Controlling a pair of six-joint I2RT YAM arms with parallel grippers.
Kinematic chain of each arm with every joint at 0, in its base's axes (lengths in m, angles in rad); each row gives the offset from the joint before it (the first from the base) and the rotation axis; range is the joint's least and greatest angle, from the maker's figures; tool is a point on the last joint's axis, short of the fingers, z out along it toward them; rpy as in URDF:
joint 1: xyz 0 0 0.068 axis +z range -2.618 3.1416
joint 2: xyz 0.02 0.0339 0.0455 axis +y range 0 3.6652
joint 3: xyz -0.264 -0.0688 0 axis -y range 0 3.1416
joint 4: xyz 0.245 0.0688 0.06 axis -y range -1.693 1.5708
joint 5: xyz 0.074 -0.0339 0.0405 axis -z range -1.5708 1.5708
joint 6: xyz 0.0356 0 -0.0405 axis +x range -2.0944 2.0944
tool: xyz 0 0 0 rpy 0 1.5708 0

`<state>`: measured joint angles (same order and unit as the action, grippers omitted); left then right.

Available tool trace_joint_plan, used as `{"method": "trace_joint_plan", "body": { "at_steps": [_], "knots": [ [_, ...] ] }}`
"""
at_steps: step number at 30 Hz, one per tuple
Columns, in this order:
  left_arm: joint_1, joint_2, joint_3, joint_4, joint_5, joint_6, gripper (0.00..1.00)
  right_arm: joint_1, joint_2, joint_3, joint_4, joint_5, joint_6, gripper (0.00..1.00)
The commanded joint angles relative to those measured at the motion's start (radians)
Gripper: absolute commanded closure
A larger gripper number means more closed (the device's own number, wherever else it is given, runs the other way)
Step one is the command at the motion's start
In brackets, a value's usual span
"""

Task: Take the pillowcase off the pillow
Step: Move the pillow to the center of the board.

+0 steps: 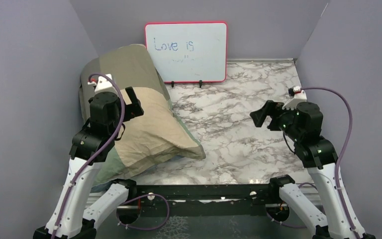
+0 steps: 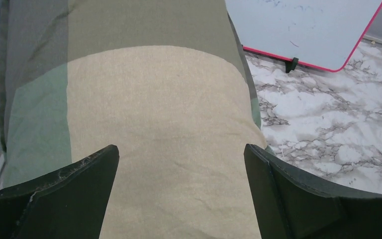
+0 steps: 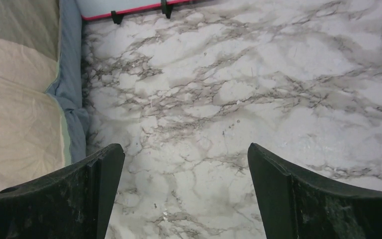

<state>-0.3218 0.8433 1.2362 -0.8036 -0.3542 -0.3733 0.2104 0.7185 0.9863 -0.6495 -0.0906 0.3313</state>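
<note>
The pillowcase [image 1: 146, 124], in tan, olive and pale green blocks with a blue-grey edge [image 3: 70, 74], lies plump along the table's left side, leaning on the left wall. The pillow is hidden inside it. My left gripper [image 1: 132, 102] hovers open over the tan block [image 2: 169, 129], nothing between its fingers. On the right side my right gripper [image 1: 261, 115] hangs open above bare marble [image 3: 189, 149], apart from the pillowcase's right edge.
A red-framed whiteboard [image 1: 186, 51] with blue writing stands on small black feet at the back wall. Grey walls close in left, back and right. The marble table [image 1: 238, 124] stretches between the pillowcase and the right arm.
</note>
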Motion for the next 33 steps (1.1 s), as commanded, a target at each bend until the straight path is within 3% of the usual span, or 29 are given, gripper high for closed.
{"method": "trace_joint_plan", "body": {
  "at_steps": [1,4,7,9,12,19,25,26,29,31,33],
  "knots": [
    [0.016,-0.041,-0.082,0.030,0.035,-0.069,0.01,0.004,-0.031,-0.077,0.016,-0.104,0.050,0.00],
    [0.020,-0.072,-0.128,0.023,0.129,-0.087,0.01,0.005,-0.022,-0.154,0.097,-0.297,0.063,0.00],
    [0.024,-0.119,-0.185,0.047,0.178,-0.122,0.01,0.006,0.029,-0.248,0.277,-0.535,0.192,0.00],
    [0.025,-0.137,-0.204,0.051,0.194,-0.131,0.01,0.024,0.072,-0.298,0.398,-0.615,0.262,0.00],
    [0.026,-0.152,-0.216,0.048,0.216,-0.139,0.01,0.136,0.161,-0.285,0.478,-0.583,0.281,0.00],
    [0.028,-0.189,-0.177,0.023,0.214,-0.166,0.01,0.585,0.605,-0.002,0.534,-0.364,0.256,0.00],
    [0.028,-0.264,-0.139,-0.041,0.180,-0.150,0.01,0.749,1.010,0.231,0.565,-0.366,0.236,0.00],
    [0.028,-0.269,-0.126,-0.058,0.163,-0.141,0.01,0.762,1.058,0.274,0.527,-0.355,0.220,0.08],
    [0.029,-0.271,-0.087,-0.109,0.118,-0.117,0.01,0.784,1.085,0.294,0.460,-0.283,0.191,0.54],
    [0.029,-0.272,-0.076,-0.128,0.100,-0.109,0.01,0.784,0.996,0.211,0.488,-0.203,0.194,0.96],
    [0.029,-0.278,-0.076,-0.136,0.076,-0.111,0.01,0.784,0.876,0.131,0.488,-0.083,0.194,0.99]
  ]
}}
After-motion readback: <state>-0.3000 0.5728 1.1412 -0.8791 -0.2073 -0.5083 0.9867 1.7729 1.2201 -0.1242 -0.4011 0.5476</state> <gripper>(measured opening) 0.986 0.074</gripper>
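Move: The pillow's near right corner, which the right hand will shut on, lies about 30 cm to its left, roughly 9 cm back towards the base and some 18 cm below. The pillow's middle is about 51 cm to the left of that hand and 4 cm ahead; the whiteboard stands some 33 cm left and 25 cm ahead. From the left hand the same corner is about 28 cm right, 11 cm back and 23 cm down. The right fingers pinch the cloth just inside the pillow's near right corner, shutting almost fully at the end of a fast leftward sweep of about 36 cm; the hand sinks in two stages, draws back a little, swings some 55 degrees counter-clockwise and tips down. The left hand, open above the pillow, dips about 6 cm, then rises again while drawing back as far. ##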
